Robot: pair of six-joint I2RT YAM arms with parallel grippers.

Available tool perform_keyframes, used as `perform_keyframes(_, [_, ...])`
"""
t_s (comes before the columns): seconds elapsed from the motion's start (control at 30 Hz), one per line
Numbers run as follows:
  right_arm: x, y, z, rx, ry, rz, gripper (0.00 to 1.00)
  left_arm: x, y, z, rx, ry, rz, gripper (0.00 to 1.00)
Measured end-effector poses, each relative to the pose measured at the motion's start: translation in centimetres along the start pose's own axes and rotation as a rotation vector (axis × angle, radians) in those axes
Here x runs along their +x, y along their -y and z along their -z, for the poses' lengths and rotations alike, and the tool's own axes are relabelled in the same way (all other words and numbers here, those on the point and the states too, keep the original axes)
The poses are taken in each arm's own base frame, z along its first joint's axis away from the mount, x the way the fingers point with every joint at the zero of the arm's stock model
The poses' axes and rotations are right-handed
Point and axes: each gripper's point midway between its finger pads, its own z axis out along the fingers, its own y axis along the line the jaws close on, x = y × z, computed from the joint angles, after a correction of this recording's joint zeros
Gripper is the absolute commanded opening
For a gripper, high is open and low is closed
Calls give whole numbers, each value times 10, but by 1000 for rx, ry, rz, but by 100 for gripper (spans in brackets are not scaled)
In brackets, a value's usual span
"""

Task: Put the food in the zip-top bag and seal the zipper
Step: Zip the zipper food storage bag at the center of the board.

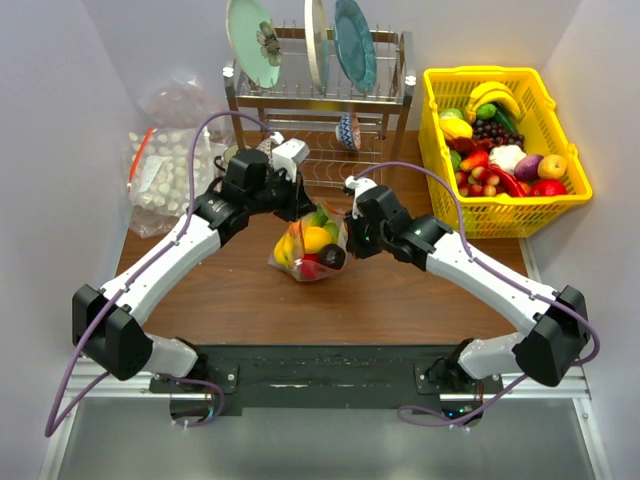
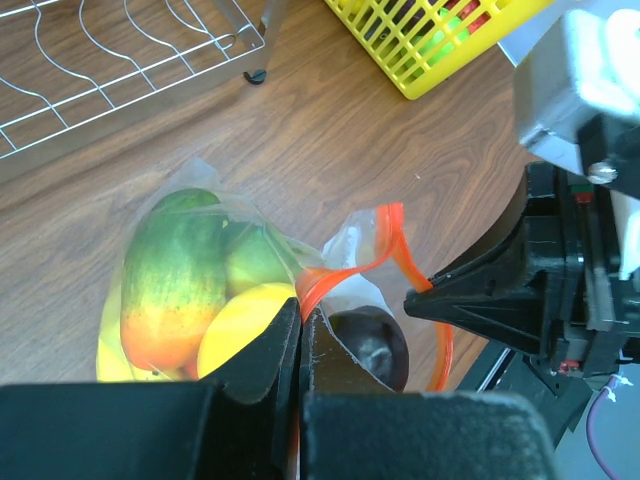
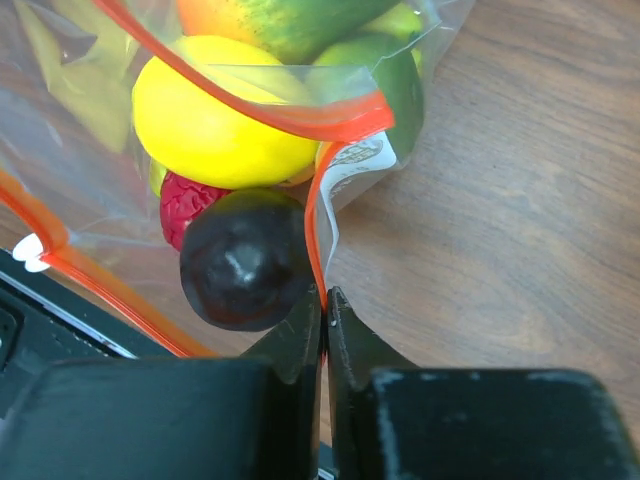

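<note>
The zip-top bag [image 1: 309, 246] sits mid-table, held up between both arms. Food fills it: a green-orange mango [image 2: 170, 275], a yellow lemon [image 3: 220, 125], a dark plum [image 3: 245, 260] and a red piece [image 3: 180, 205]. My left gripper [image 1: 300, 210] [image 2: 300, 315] is shut on the red zipper [image 2: 345, 270] at one side of the mouth. My right gripper [image 1: 348, 236] [image 3: 325, 295] is shut on the zipper [image 3: 315, 230] beside the white label [image 3: 355, 165]. The two zipper strips stand apart, so the mouth gapes.
A yellow basket [image 1: 500, 215] [image 2: 430, 60] of more toy fruit stands at the back right. A wire dish rack [image 1: 320, 100] [image 2: 120, 70] with plates is at the back centre. A larger clear bag of pale lumps [image 1: 165, 170] lies at the back left.
</note>
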Motion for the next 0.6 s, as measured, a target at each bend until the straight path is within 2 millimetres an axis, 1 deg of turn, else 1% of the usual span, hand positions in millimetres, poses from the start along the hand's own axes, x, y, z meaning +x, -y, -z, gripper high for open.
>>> perform_keyframes(0.1, [-3,-3,2,-12,12,-14,0,1,0,0,0,-4,1,0])
perform_keyframes(0.13, [-5,-2,3,-8,19,-26,0,1,0,0,0,-6,2,2])
perform_keyframes(0.17, [-8,-2,5,-6,26,-36,0,2,1,0,4,-7,2,7])
perform_keyframes(0.23, [-19,-2,8,-5,49,-74,0,2,2,1,14,-9,2,30])
perform_keyframes(0.27, [-26,0,10,-3,65,-97,0,2,4,1,22,-9,-2,50])
perform_keyframes(0.33, [-40,6,14,-8,92,-154,0,1,6,2,34,-6,-14,67])
perform_keyframes(0.37, [-46,11,15,-9,104,-185,0,0,7,4,37,-3,-19,84])
perform_keyframes(0.4, [-52,16,15,-11,114,-218,0,-2,8,7,40,3,-28,90])
perform_keyframes(0.47, [-59,25,12,-23,120,-282,0,-7,11,14,43,23,-50,98])
perform_keyframes(0.53, [-61,33,4,-25,110,-331,0,-18,18,30,48,69,-76,98])
perform_keyframes(0.6, [-60,34,-2,-33,94,-359,0,-28,26,47,56,125,-107,99])
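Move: The left fingers already pinch the orange zipper rim, with the filled zipper food storage bag's middle nearly under them, about 1 cm farther out, 2 cm right and 12 cm below. The dish rack's middle is some 22 cm ahead and 4 cm right. From the right hand, already shut on the other part of the rim, the bag's middle lies about 4 cm ahead, 9 cm left and 8 cm below, and the yellow basket roughly 23 cm ahead and 38 cm right. The left hand lets go of the zipper rim, opening its fingers almost fully, then lifts off upward about 5 cm, drawing back and slightly left as the fingertips tilt up some 10 degrees. Meanwhile the right hand keeps its pinch on its side of the rim and carries it forward about 6 cm, rising some 4 cm before easing down slightly and drifting a little right, away from the left hand's old grip, while the wrist rolls its left side up and turns clockwise, roughly 15 degrees each. ##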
